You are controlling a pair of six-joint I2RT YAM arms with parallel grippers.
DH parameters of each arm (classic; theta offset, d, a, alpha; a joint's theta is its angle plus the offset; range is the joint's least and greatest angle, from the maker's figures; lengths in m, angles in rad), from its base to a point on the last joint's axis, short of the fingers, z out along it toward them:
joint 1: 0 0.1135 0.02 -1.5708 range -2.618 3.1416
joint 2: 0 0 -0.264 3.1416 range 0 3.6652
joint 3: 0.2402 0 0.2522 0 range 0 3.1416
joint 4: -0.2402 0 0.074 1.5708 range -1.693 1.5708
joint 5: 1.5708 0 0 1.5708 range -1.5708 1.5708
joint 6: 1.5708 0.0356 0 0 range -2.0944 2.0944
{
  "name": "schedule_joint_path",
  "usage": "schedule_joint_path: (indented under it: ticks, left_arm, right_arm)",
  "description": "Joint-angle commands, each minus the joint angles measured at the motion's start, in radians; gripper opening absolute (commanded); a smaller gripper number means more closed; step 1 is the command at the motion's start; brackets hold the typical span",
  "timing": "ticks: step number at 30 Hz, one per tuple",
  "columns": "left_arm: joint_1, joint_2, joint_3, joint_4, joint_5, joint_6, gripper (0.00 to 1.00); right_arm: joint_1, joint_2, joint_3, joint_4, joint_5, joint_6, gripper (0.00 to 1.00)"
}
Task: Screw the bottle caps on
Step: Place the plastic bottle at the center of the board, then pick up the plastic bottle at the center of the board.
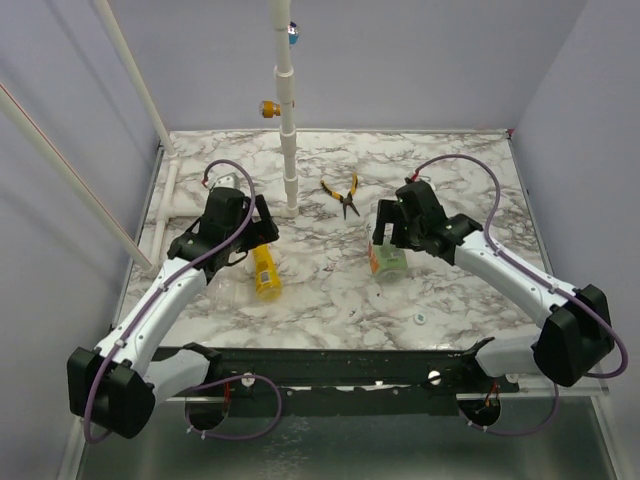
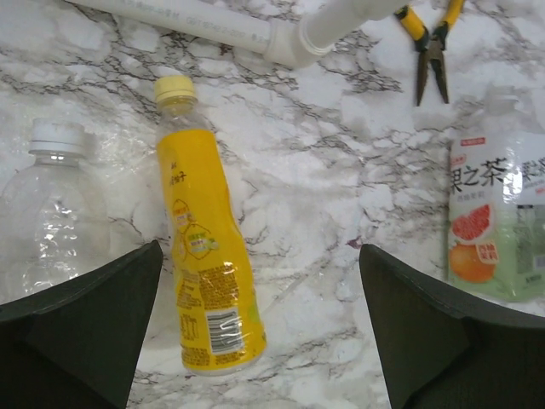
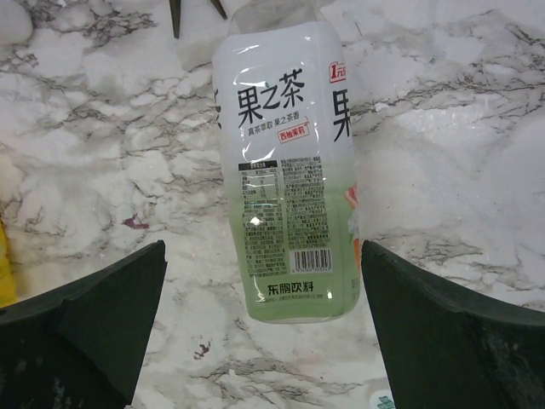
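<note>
The yellow bottle (image 2: 204, 256) lies flat with its yellow cap (image 2: 174, 88) on its neck. My left gripper (image 2: 258, 256) hovers open above its lower half (image 1: 266, 272), touching nothing. Left of it lies a clear bottle (image 2: 47, 221) wearing a whitish cap (image 2: 58, 136). The bottle with the green-and-white label (image 3: 289, 170) lies under my right gripper (image 3: 263, 247), which is open, its base between the fingers without contact; its neck runs out of view. A loose whitish cap (image 1: 420, 320) rests on the table near the front right, also at the bottom edge of the right wrist view (image 3: 379, 400).
Yellow-handled pliers (image 1: 343, 195) lie at the back middle. A white pipe stand (image 1: 288, 130) rises behind the left gripper, with a pipe along the table's left side (image 2: 196, 17). Walls close the marble table (image 1: 330, 300) on three sides.
</note>
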Motion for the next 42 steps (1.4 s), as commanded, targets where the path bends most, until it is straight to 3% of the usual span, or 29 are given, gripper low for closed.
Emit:
schedule_joint_path:
  ticks: [1, 15, 20, 24, 28, 34, 42]
  left_arm:
    - [0.006, -0.088, 0.02, -0.052, 0.182, 0.04, 0.99]
    - [-0.002, -0.102, 0.0, 0.008, 0.434, 0.01, 0.99]
    - [-0.006, -0.062, -0.014, 0.066, 0.48, -0.02, 0.99]
    - [-0.011, -0.029, -0.041, 0.132, 0.511, -0.065, 0.99]
    - [-0.012, -0.005, -0.07, 0.202, 0.529, -0.104, 0.99]
    - [-0.013, 0.024, -0.101, 0.321, 0.593, -0.16, 0.99]
    - [-0.013, 0.023, -0.155, 0.594, 0.73, -0.244, 0.99]
  right_arm:
    - [-0.001, 0.061, 0.031, -0.01, -0.031, -0.041, 1.0]
    - [-0.001, 0.322, 0.115, -0.035, 0.111, -0.113, 1.0]
    - [-0.001, 0.356, 0.099, 0.004, 0.071, -0.122, 1.0]
    - [0.0, 0.363, 0.066, 0.052, 0.012, -0.114, 0.92]
    - [-0.002, 0.339, 0.039, 0.09, -0.033, -0.105, 0.77]
    - [-0.008, 0.194, 0.017, 0.164, -0.212, -0.117, 0.52]
    - [-0.016, -0.043, -0.054, 0.342, -0.645, -0.088, 0.5]
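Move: The green-and-white tea bottle lies on its side almost straight below the right hand, about 9 cm down and 2 cm ahead, its neck pointing outward. The pliers lie roughly 13 cm ahead and 8 cm left of that hand, and a small cap 12 cm back and 9 cm right. From the left hand the tea bottle is some 24 cm right, 1 cm ahead and 11 cm down; the yellow bottle lies beneath the left hand, about 3 cm left. Lower the open right gripper about 9 cm, easing slightly forward, close its fingers across the middle of the tea bottle, then lift roughly 9 cm while swinging left towards the left hand and turning counter-clockwise. Meanwhile bring the empty, open left gripper some 11 cm right towards the tea bottle, first rising and drawing back a little, rolling its right side up and turning clockwise. ##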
